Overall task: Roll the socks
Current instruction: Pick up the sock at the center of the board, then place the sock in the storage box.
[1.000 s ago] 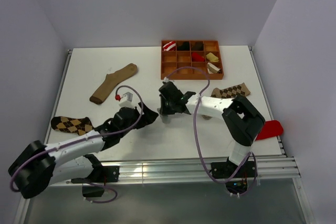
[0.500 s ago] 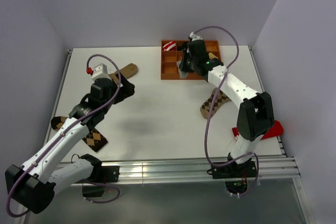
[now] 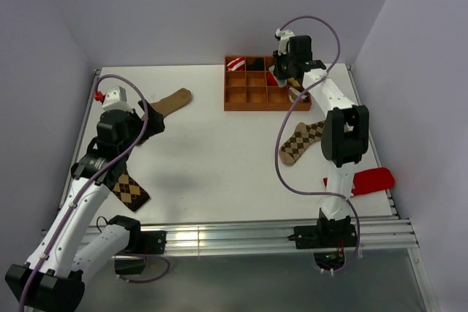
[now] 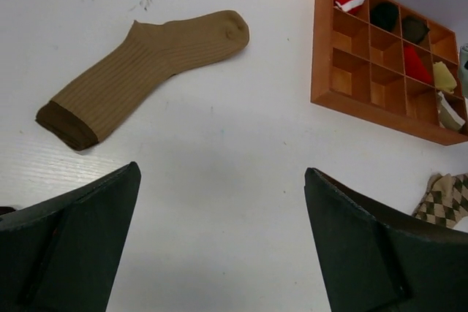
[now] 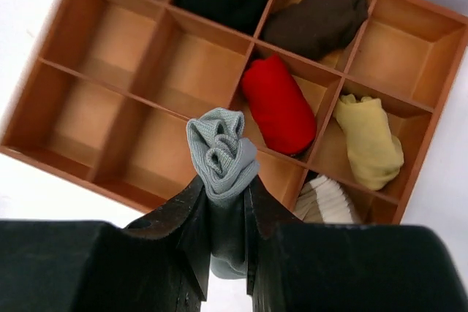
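Note:
My right gripper (image 5: 224, 180) is shut on a rolled grey sock (image 5: 221, 153), holding it above the middle compartments of the wooden tray (image 5: 44, 144). In the top view this gripper (image 3: 287, 78) hangs over the tray's right half. A light argyle sock (image 3: 301, 140) lies flat on the table in front of the tray. The darker argyle sock (image 3: 130, 189) lies at the near left, partly under my left arm. My left gripper (image 4: 221, 171) stands wide open over bare table, with nothing between its fingers.
A long tan sock (image 4: 146, 71) lies at the back left, just beyond my left gripper (image 3: 150, 126). The tray (image 3: 252, 96) holds several rolled socks: striped, black, brown, red, yellow and white. A red object (image 3: 373, 179) lies at the table's right edge.
My right arm carried the grey sock from the table's middle back to above the tray. My left arm swung left and back toward the tan sock, its jaws opening fully.

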You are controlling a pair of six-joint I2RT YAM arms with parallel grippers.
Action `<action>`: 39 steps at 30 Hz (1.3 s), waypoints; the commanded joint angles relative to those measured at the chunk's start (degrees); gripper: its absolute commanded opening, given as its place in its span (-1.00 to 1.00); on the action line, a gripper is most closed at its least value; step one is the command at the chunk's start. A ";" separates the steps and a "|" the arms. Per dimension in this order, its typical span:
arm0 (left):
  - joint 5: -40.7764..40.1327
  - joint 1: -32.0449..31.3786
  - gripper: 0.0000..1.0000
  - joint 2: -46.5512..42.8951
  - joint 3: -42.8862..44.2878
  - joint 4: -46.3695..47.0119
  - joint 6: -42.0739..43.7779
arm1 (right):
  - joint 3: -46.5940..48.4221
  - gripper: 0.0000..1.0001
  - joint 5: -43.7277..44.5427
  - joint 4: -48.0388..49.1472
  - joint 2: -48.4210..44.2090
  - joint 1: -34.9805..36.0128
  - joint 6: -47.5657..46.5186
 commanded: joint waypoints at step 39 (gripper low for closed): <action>-5.88 1.13 0.99 -2.39 -5.22 3.78 5.47 | 10.44 0.39 -4.02 -12.35 15.70 -0.60 -18.88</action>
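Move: The right gripper already holds the rolled grey sock above the box; the empty cell meant for it, front row and third from the left, lies almost straight below, about 14 cm down and 1 cm to the right. The red sock's cell is some 7 cm beyond that one, the beige sock's about 9 cm to its right, and the yellow sock's both beyond and right. From the left hand the target cell is roughly 26 cm ahead, 46 cm right and 21 cm down. Lower the right gripper about 14 cm nearly straight down into the empty cell in front of the red sock, easing off briefly partway, while tipping the fingers some 15 degrees further down and turning the hand counter-clockwise about as much. At the bottom, hold still and open to about two-thirds to let go of the grey sock. Meanwhile ease the empty, open left hand a few centimetres left and down, then keep it waiting. ##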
